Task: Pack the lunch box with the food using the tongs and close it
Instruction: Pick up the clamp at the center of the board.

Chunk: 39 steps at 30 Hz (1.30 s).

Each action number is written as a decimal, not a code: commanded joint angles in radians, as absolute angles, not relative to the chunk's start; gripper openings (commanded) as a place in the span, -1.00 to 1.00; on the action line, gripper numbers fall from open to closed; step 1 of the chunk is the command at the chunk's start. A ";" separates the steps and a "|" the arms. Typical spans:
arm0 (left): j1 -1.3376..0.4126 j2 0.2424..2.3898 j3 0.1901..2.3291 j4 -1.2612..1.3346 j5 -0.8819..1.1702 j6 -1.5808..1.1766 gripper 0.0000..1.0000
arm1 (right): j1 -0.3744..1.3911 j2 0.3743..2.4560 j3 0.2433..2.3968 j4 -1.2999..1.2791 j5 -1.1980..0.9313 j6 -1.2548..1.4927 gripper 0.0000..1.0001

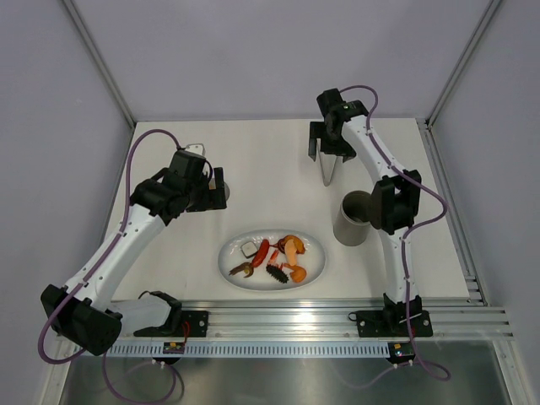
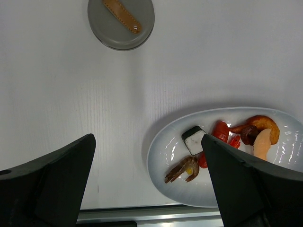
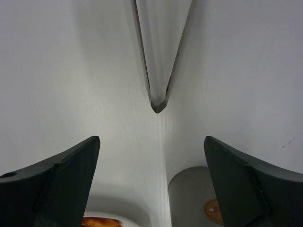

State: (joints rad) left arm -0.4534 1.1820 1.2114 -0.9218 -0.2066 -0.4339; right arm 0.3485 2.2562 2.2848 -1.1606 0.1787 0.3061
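Observation:
The silver tongs (image 1: 329,175) (image 3: 158,52) lie on the table at the back right, with their joined end pointing at the near edge. My right gripper (image 1: 329,157) (image 3: 151,139) hovers open over them, and nothing is between its fingers. The dark grey lunch box (image 1: 353,218) (image 3: 189,196) stands open and upright, nearer than the tongs. The food (image 1: 274,257) (image 2: 222,137) lies on the white oval plate (image 1: 314,263) (image 2: 163,151). My left gripper (image 1: 217,191) (image 2: 147,137) hangs open and empty, left of and beyond the plate. The round grey lid (image 2: 121,21) with its tan handle lies flat on the table.
A metal rail (image 1: 287,321) runs along the near edge, and the arm bases are bolted to it. Frame posts (image 1: 99,61) and grey walls close in the table on the left, right and back.

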 commanded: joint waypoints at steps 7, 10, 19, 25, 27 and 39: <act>-0.453 1.147 1.170 -0.862 -0.186 -0.446 0.98 | 0.295 2.394 2.399 -1.184 0.083 0.295 0.99; -0.453 1.155 1.169 -0.858 -0.192 -0.443 0.98 | 0.290 2.427 2.408 -1.177 0.078 0.290 0.99; -0.454 1.184 1.193 -0.857 -0.204 -0.434 0.98 | 0.279 2.509 2.450 -1.152 0.101 0.296 0.99; -0.454 1.197 1.198 -0.862 -0.218 -0.430 0.98 | 0.270 2.545 2.454 -1.124 0.107 0.313 0.99; -0.453 1.197 1.190 -0.851 -0.218 -0.431 0.98 | 0.268 2.554 2.454 -1.109 0.118 0.313 0.99; -0.453 1.226 1.203 -0.844 -0.229 -0.425 0.98 | 0.268 2.585 2.436 -0.974 0.187 0.336 0.99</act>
State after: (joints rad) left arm -0.4534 1.2213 1.1702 -0.8848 -0.2115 -0.4377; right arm 0.2745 2.5710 2.4138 -1.0393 0.1455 0.3161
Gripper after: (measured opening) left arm 0.988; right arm 0.993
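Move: The middle of the V-shaped clamp, its legs opening away from the bases, lies about 10 cm ahead of the empty right hand, 2 cm to its right and some 15 cm below. The lunch box stands about 20 cm back and 5 cm right of that hand; the food plate's middle is roughly 28 cm back and 21 cm left. From the left hand the clamp is about 31 cm ahead, 38 cm right and 21 cm below. No contact is seen yet: the right hand heads for the clamp with its fingers wide open, dropping about 11 cm over the legs ahead of the hinge, then levels off and eases forward along them, some 5 cm forward in all. The fingers tip a little nearer straight down, then partly back. The empty left hand sinks about 2 cm. ##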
